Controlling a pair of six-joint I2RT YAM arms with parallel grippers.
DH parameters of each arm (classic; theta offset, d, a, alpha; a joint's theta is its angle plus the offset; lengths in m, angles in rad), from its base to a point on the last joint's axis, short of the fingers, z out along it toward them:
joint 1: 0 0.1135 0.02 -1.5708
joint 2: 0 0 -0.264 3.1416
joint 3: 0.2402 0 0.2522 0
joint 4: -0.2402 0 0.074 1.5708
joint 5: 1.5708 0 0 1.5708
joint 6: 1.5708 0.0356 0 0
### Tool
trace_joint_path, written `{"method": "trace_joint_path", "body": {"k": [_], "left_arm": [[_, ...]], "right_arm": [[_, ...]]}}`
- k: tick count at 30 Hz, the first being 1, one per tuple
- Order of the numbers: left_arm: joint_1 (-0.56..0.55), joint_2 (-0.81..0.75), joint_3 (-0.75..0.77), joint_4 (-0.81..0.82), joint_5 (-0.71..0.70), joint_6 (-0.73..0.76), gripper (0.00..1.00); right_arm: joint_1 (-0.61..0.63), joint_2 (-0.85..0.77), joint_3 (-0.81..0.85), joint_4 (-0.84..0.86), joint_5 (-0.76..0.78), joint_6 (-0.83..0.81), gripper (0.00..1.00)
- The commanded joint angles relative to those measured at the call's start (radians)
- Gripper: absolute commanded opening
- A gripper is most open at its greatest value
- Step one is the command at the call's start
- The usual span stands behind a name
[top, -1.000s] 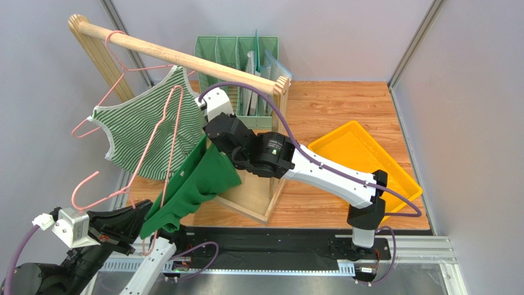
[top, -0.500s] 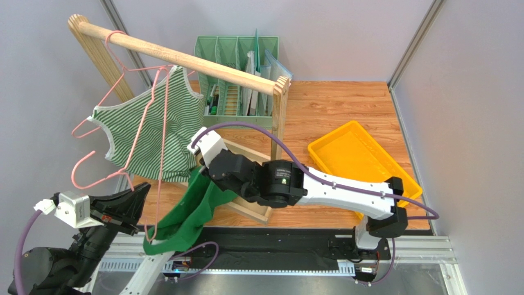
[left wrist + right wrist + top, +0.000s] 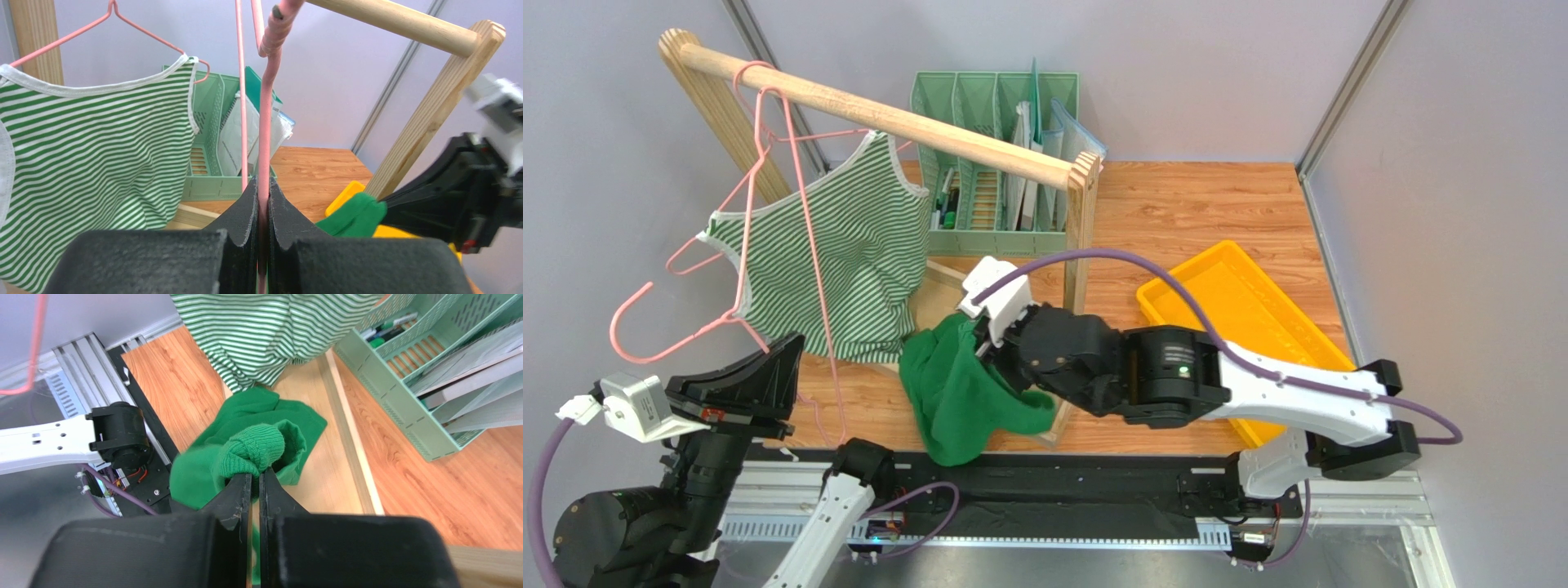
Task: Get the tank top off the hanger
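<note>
The solid green tank top (image 3: 955,395) hangs bunched from my right gripper (image 3: 1036,390), which is shut on a fold of it (image 3: 245,454) high over the wooden rack's base. It is off the pink hanger (image 3: 744,263) and apart from it. My left gripper (image 3: 263,197) is shut on that hanger's pink wire (image 3: 265,122) at the lower left (image 3: 787,361). The hanger's hook is off the wooden rod (image 3: 891,119). A second pink hanger on the rod carries a green-and-white striped tank top (image 3: 836,257).
A green file organizer (image 3: 995,110) with papers stands behind the rack. A yellow tray (image 3: 1192,284) lies on the wooden table at the right. The rack's upright post (image 3: 1081,233) is close to my right arm.
My right gripper pulled the green tank top down and to the right, clear of the pink hanger. The bare hanger swung left, and my left gripper moved left with it.
</note>
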Motion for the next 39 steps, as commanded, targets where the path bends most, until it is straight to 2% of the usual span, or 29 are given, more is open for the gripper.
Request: {"method": "trace_joint_path", "body": {"k": [1,9,15,20,26,29,33,35,38,39], "left_arm": [[-0.002,0.018,-0.020,0.037,-0.036,-0.040,0.00],[-0.002,0.021,-0.037,0.017,-0.036,-0.054,0.00],[-0.004,0.030,-0.034,0.008,-0.045,-0.052,0.00],[-0.002,0.037,-0.035,0.000,-0.033,-0.061,0.00],[-0.002,0.038,-0.049,-0.006,-0.028,-0.074,0.00],[-0.002,0.041,-0.052,-0.009,-0.019,-0.081,0.00],[-0.004,0.046,-0.050,-0.014,-0.003,-0.092,0.00],[-0.002,0.046,-0.046,-0.021,-0.002,-0.092,0.00],[-0.002,0.044,-0.041,-0.038,-0.008,-0.088,0.00],[-0.002,0.044,-0.040,-0.041,-0.011,-0.088,0.00]], "right_arm": [[0.027,-0.157,0.077,0.023,0.014,-0.067,0.00],[0.033,-0.385,0.087,0.038,-0.007,-0.162,0.00],[0.033,-0.459,0.105,0.038,0.043,-0.254,0.00],[0.033,-0.476,0.116,0.055,0.175,-0.383,0.00],[0.003,-0.477,-0.020,0.256,0.423,-0.589,0.00],[-0.125,-0.479,-0.043,0.272,0.395,-0.528,0.00],[-0.362,-0.464,-0.067,0.218,0.304,-0.382,0.00],[-0.425,-0.442,-0.071,0.193,0.289,-0.356,0.00],[-0.591,-0.413,-0.068,0.157,0.197,-0.272,0.00],[-0.698,-0.405,-0.041,0.120,0.107,-0.232,0.00]]}}
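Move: The right hand already holds the freed green tank top; the yellow tray lies about 40 cm to its right, 11 cm farther out and some 35 cm lower. Between them stands the rack post, roughly 11 cm right and 7 cm ahead, while the striped top hangs about 20 cm left and 10 cm ahead, slightly lower. From the left hand, with the empty hanger, the tray is about 60 cm right, 17 cm ahead and 45 cm below. Keeping the green tank top pinched, the right hand sweeps right and up, rising some 18 cm as it passes on the near side of the rack post, then heads forward and farther right towards the yellow tray while sinking slightly, about 26 cm to the right in all, the wrist turning some 40 degrees clockwise and the fingers tipping upward. The left hand keeps its closed grip on the empty hanger and eases it a couple of centimetres down and forward. ##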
